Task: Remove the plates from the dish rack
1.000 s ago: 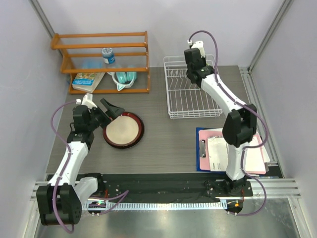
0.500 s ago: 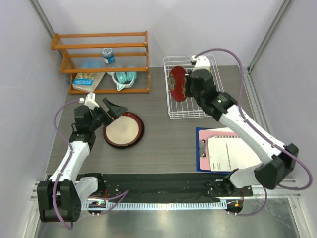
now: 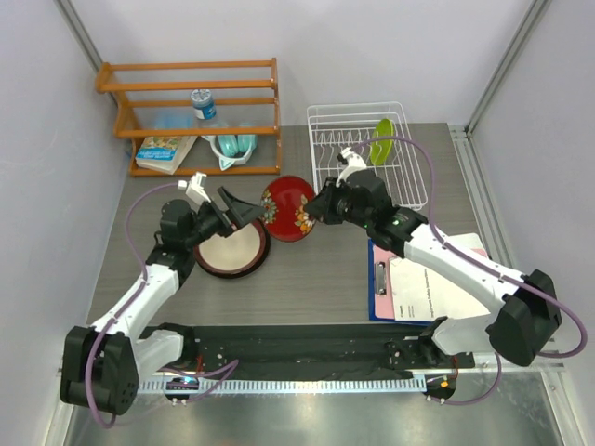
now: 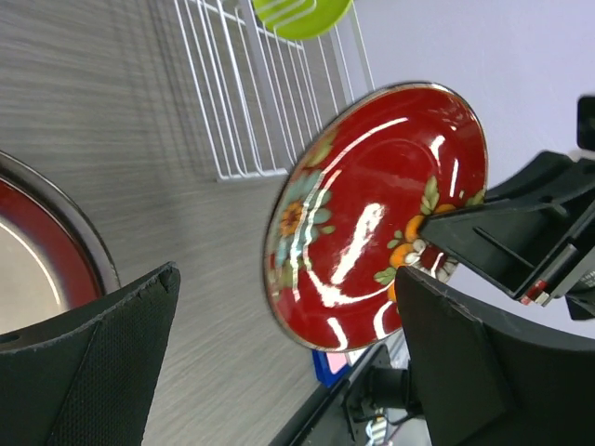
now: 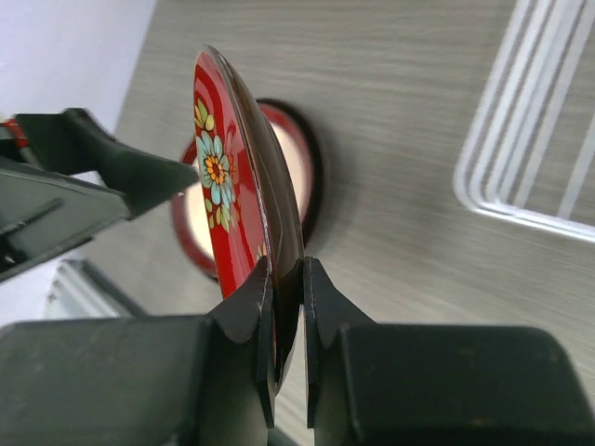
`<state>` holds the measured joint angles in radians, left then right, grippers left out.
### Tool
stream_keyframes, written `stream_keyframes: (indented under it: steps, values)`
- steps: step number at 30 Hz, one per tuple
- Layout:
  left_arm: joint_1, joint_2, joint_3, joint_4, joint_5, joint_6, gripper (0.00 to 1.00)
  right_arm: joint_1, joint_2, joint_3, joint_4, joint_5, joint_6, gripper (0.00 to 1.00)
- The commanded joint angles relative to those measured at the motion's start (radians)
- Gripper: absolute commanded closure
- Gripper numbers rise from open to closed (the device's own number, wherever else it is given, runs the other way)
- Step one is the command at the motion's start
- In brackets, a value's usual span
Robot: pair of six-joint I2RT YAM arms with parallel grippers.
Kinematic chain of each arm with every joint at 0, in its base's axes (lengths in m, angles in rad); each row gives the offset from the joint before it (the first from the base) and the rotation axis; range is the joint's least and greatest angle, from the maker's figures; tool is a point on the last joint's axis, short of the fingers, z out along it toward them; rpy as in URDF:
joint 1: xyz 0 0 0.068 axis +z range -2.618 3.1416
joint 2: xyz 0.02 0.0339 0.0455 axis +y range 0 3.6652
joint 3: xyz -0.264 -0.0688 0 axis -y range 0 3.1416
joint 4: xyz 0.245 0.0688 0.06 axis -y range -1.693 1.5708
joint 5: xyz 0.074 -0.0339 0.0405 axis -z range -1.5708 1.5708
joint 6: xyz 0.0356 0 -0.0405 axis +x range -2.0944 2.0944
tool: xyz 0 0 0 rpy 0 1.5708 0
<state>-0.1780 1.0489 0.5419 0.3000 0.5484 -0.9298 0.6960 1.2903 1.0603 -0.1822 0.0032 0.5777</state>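
My right gripper (image 3: 321, 209) (image 5: 286, 269) is shut on the rim of the small dark red plate (image 3: 290, 209) (image 5: 237, 186), holding it on edge above the table, left of the dish rack (image 3: 358, 106). The plate's flowered face (image 4: 372, 214) is turned toward my left gripper (image 3: 244, 206) (image 4: 286, 274), which stands open close beside it, both fingers on that side and not touching. A maroon-rimmed plate (image 3: 231, 246) (image 4: 56, 223) lies flat on the table under the left gripper. The lime green plate (image 3: 382, 139) (image 4: 297, 14) stands upright in the rack.
An orange wooden shelf (image 3: 195, 111) at the back left holds a bottle, a book and a teal item. A blue clipboard with papers (image 3: 418, 279) lies at the front right, under my right arm.
The right arm lifted the dark red plate out of the rack and carried it left and forward. The left gripper moved right toward the plate, still open.
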Motion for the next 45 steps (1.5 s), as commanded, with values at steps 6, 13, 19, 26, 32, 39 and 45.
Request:
stream_keyframes:
  steps: [6, 13, 19, 26, 32, 39, 45]
  values:
    - [-0.084, 0.062, -0.037, 0.149, -0.041, -0.024, 0.17, 0.046, 0.06, -0.008, 0.338, -0.141, 0.152, 0.99]
    - [-0.097, 0.091, -0.056, 0.182, -0.073, -0.024, 0.91, 0.048, 0.061, -0.049, 0.4, -0.184, 0.212, 0.99]
    - [-0.098, 0.053, -0.069, 0.144, -0.116, 0.011, 1.0, 0.05, 0.084, -0.076, 0.448, -0.218, 0.248, 0.99]
    - [-0.098, -0.14, -0.037, -0.116, -0.373, 0.112, 1.0, 0.048, 0.075, -0.059, 0.288, -0.045, 0.179, 0.52]
    - [-0.094, -0.28, 0.009, -0.393, -0.623, 0.164, 1.0, 0.02, 0.03, -0.079, 0.202, 0.076, 0.128, 0.32]
    - [-0.072, -0.27, -0.028, -0.414, -0.676, 0.148, 1.0, 0.004, 0.009, -0.098, 0.19, 0.084, 0.109, 0.31]
    - [-0.069, -0.27, -0.123, -0.38, -0.748, 0.094, 1.0, -0.01, -0.005, -0.108, 0.152, 0.08, 0.093, 0.31]
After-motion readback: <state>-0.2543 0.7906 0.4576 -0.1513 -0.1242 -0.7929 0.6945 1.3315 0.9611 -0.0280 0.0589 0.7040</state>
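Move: Between the two hands hangs the flowered red plate, still pinched by the right fingers: its middle lies about 8 cm to the right of the empty left hand, level with it in height and reach, and some 6 cm left, 1 cm ahead and 3 cm below the right hand. The stack of plates on the table is roughly 7 cm left, 1 cm back and 19 cm below the left hand; the dish rack's middle is some 20 cm ahead, 16 cm right and 17 cm below the right hand. Bringing the plate about 4.5 cm left, the right hand offers its rim to the open left fingers, which ease right and down and pinch it; only then does the right hand open and back off to the right. The left hand carries the plate some 11 cm left and 7 cm down over the stack, turning about 30 degrees counter-clockwise with its left side rising. ##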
